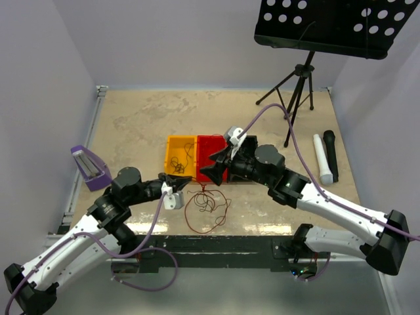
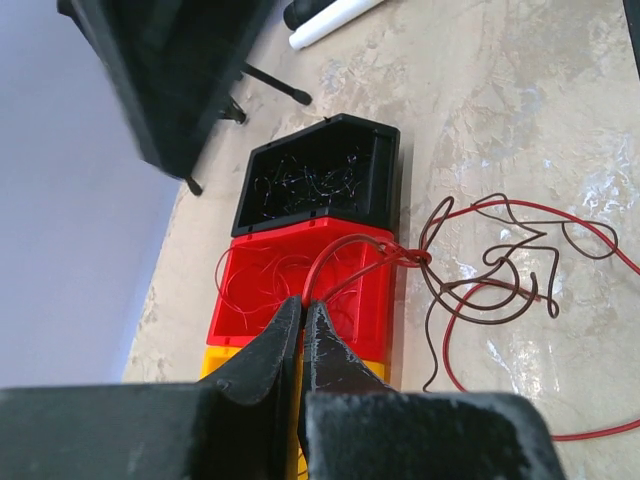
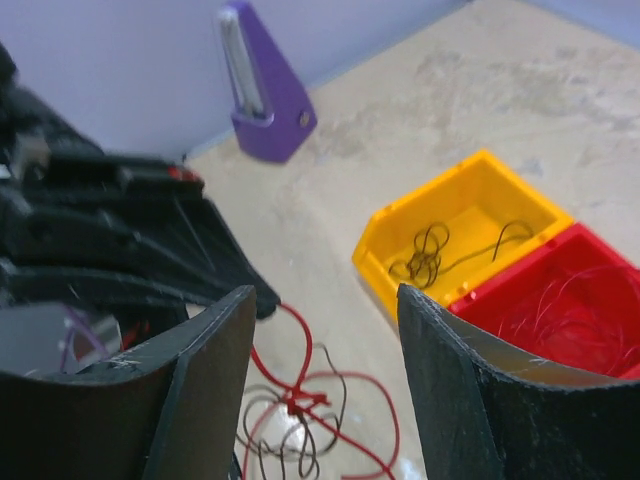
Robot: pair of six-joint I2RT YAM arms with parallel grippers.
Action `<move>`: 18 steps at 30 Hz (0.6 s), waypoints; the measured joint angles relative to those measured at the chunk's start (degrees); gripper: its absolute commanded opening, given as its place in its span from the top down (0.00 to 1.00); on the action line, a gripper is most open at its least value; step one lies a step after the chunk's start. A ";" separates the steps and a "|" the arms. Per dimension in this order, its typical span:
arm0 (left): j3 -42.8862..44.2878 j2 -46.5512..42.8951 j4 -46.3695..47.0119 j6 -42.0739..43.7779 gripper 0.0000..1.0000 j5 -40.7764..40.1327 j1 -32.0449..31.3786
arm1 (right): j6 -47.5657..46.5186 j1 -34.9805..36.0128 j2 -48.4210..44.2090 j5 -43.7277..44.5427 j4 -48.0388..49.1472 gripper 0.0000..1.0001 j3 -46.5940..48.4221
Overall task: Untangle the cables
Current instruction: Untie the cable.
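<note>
The cables (image 1: 207, 207) are a loose snarl of thin red and dark brown strands lying on the table in front of the bins, tied at a small red knot (image 2: 411, 256). My left gripper (image 2: 303, 302) is shut on a red strand that runs up from that knot; in the top view its tip (image 1: 188, 178) sits just left of the snarl. My right gripper (image 3: 325, 292) is open above the cables (image 3: 300, 405) with nothing between its fingers, and it hovers near the red bin (image 1: 209, 172).
Yellow bin (image 1: 179, 149), red bin (image 1: 209, 147) and black bin (image 2: 320, 180) stand in a row and hold loose strands. A purple wedge-shaped object (image 1: 88, 168) is at the left. A music stand (image 1: 298, 79) and white and black cylinders (image 1: 321, 157) are at the right.
</note>
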 measured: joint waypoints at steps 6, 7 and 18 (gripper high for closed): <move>0.79 0.02 -0.33 -0.15 1.00 0.09 0.00 | -3.58 0.61 0.28 -3.02 -3.85 0.37 -1.66; 0.83 0.04 -0.37 -0.15 1.00 0.17 0.00 | -4.00 0.79 0.17 -3.19 -3.89 0.37 -1.68; 1.84 1.36 -0.46 -0.04 1.00 0.68 0.00 | -7.41 6.86 2.34 -2.56 -3.43 0.36 -3.39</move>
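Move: The red knot hangs roughly 8 cm below the open right gripper, about 5 cm back and 3 cm to its left. The left fingertips pinching the loop above the knot are some 6 cm to the right gripper's left, 3 cm back and 5 cm lower. From the left gripper the knot is about 4 cm to the right, 3 cm back and 3 cm below. The red box lies about 16 cm ahead of the right gripper, level sideways, some 22 cm down. Bring the open right gripper down about 6 cm and back some 4 cm, easing 2 cm left, towards the red knot beneath the left fingertips. Tip the fingers down and swing them counter-clockwise, each about 10 degrees, and don't close them yet. Keep the left gripper shut on the loop, holding it nearly still. ##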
